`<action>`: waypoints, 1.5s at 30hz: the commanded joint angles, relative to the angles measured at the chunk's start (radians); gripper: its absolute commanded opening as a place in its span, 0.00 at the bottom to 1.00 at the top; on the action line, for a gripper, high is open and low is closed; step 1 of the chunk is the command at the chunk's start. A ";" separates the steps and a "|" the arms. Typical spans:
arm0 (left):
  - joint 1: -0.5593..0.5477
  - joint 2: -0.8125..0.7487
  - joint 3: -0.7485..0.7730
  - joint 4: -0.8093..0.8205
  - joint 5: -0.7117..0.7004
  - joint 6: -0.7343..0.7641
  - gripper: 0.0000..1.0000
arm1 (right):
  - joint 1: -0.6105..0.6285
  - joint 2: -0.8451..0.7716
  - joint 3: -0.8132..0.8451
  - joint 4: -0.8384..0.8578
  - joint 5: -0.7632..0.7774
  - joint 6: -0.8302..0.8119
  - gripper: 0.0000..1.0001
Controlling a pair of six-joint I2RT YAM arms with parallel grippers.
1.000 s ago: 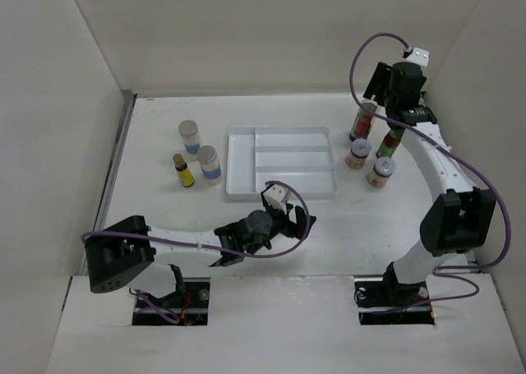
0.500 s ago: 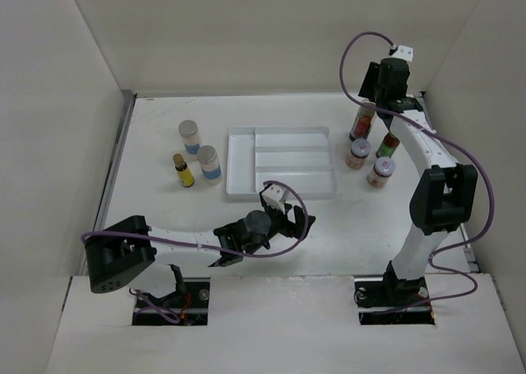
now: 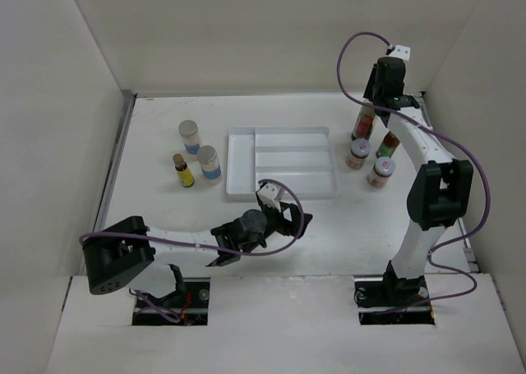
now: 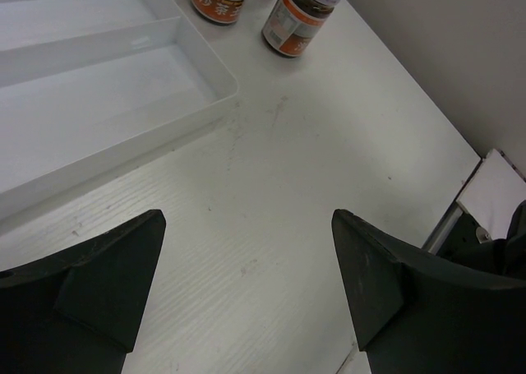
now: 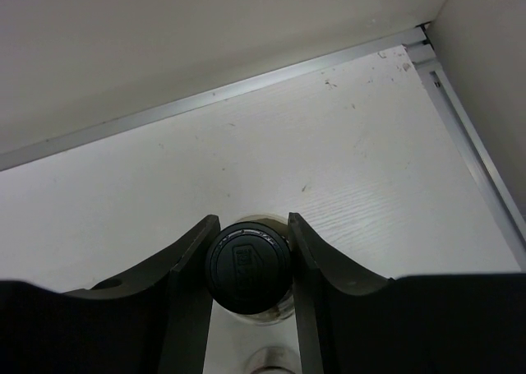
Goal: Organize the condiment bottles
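Observation:
The tall clear bottle (image 3: 362, 121) with a black cap (image 5: 247, 261) stands at the back right. My right gripper (image 3: 385, 85) (image 5: 251, 223) is shut on that cap, one finger pressed against each side. Next to it stand the red-and-green sauce bottle (image 3: 388, 144) and two pale-lidded reddish jars (image 3: 357, 153) (image 3: 380, 172). Left of the white tray (image 3: 229, 164) are two grey-lidded blue-labelled jars (image 3: 190, 136) (image 3: 209, 163) and a tiny yellow bottle (image 3: 182, 170). My left gripper (image 3: 297, 223) (image 4: 246, 218) hovers open over bare table in front of the tray, holding nothing.
The divided tray has nothing in it; its near right corner (image 4: 222, 90) shows in the left wrist view, with the reddish jars (image 4: 302, 8) beyond it. Walls close the table at the back and both sides, and the right gripper is close to the back right corner.
The right gripper's fingers have closed from wide apart onto the tall bottle's cap, after the arm shifted a little back and left. The left arm has barely moved.

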 commanded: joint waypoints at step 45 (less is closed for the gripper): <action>0.243 -1.093 -0.228 -0.906 -0.297 -0.236 0.82 | 0.554 0.242 0.471 0.217 0.141 0.079 0.21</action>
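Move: My right hand already grips the tall bottle by its black cap. The back compartment's left end lies about 32 cm to the left, 1 cm nearer and 23 cm down; an orange-label jar stands 9 cm back and 1 cm left, the green bottle 6 cm back and 9 cm right. From my empty left hand, the near blue-label jar is roughly 20 cm ahead, 27 cm left and 8 cm down; the yellow bottle is 8 cm left of that jar and 3 cm nearer. I keep my right-hand grip on the cap, lift the tall bottle about 13 cm while sweeping some 33 cm left to over the tray, turn about 25 degrees counter-clockwise, then lower it some 9 cm above the back compartment. My open left hand arcs up 10 cm and left about 23 cm, turning counter-clockwise, then sinks back, towards the near blue-label jar. ##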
